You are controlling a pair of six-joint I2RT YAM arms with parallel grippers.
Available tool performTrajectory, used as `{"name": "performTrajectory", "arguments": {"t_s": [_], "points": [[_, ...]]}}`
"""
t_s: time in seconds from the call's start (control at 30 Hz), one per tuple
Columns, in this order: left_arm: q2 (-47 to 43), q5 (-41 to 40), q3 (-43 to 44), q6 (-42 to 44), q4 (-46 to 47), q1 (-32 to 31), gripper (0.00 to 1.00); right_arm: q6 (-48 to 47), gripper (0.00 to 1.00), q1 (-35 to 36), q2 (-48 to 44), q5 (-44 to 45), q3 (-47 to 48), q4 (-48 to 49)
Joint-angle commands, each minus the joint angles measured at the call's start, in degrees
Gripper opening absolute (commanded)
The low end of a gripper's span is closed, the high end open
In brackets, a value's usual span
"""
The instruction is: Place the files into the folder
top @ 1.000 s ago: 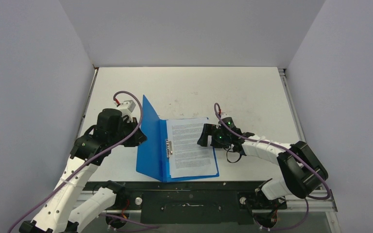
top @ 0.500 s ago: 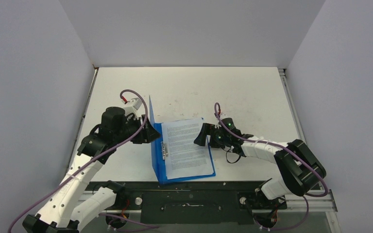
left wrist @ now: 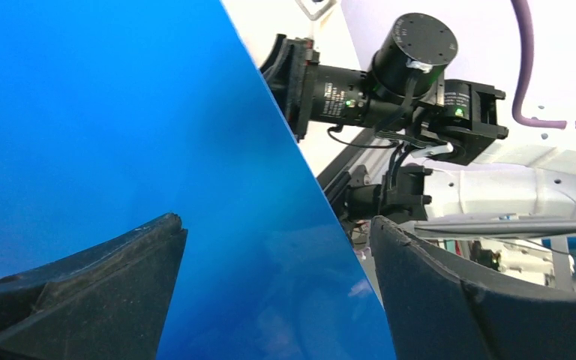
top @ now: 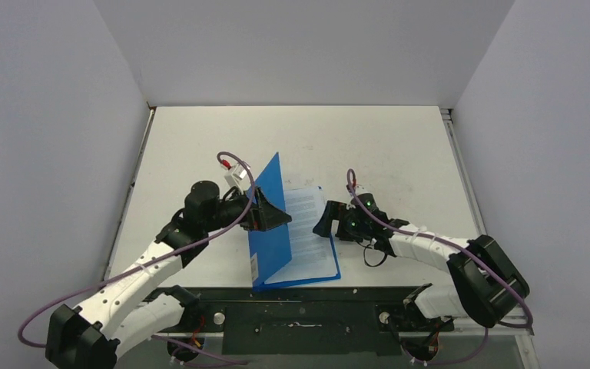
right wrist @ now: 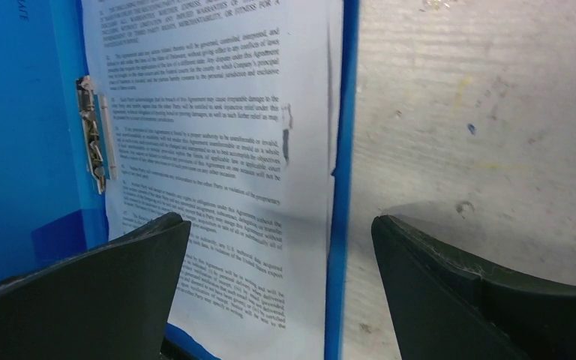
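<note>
The blue folder [top: 273, 204] has its cover raised and leaning to the right over the files [top: 308, 227], white printed sheets lying on its back panel. My left gripper [top: 275, 219] is open against the cover's outer face, and that blue face [left wrist: 120, 112] fills the left wrist view beyond the spread fingers [left wrist: 277, 240]. My right gripper [top: 323, 220] is open low over the folder's right edge [right wrist: 341, 187], straddling the files [right wrist: 210, 135] and the table. A metal clip [right wrist: 94, 142] sits at the spine.
The white table [top: 369, 146] runs back to grey walls on three sides. A metal rail [top: 299, 315] with the arm bases lies along the near edge. The right arm's wrist [left wrist: 390, 82] shows beyond the cover's edge.
The left arm has swung the cover up from the left and over toward the files. Its jaws have gone from shut on the cover to wide open. The right gripper has barely moved.
</note>
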Motion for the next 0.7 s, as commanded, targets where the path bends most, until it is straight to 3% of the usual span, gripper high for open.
{"name": "performTrajectory", "arguments": {"t_s": [0.0,0.33,0.67], "points": [[3.33,-3.84,0.01,-2.1,15.13,-5.47,0.97,0.2,0.98,0.29,-5.15,6.35,-0.87,-8.8],[17.62,-14.6,-1.54,-3.47,26.49,-15.01,0.96,-0.69,0.99,0.14,-21.99,23.7,1.75,-24.86],[31.6,-13.43,-0.71,-6.14,38.69,-17.47,0.96,-0.97,0.99,-0.2,-30.2,27.66,4.21,-30.1]]}}
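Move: The folder's raised cover stands against my left hand's open fingers, its middle about 3 cm ahead of them, 4 cm left and 10 cm below. From that hand, the papers lie about 4 cm ahead, 3 cm right and 20 cm down. From my right hand, the cover's middle is some 17 cm left, 1 cm ahead and 7 cm up; the papers are about 10 cm left, level fore and aft, 3 cm below. I sweep my open left hand about 10 cm to the right, then increasingly down some 9 cm, pushing the cover's outer face over towards the papers with hardly any wrist turn. Meanwhile I draw my open right hand about 9 cm right and out of the cover's way, then also up 6 cm, turning it some 20 degrees clockwise. ##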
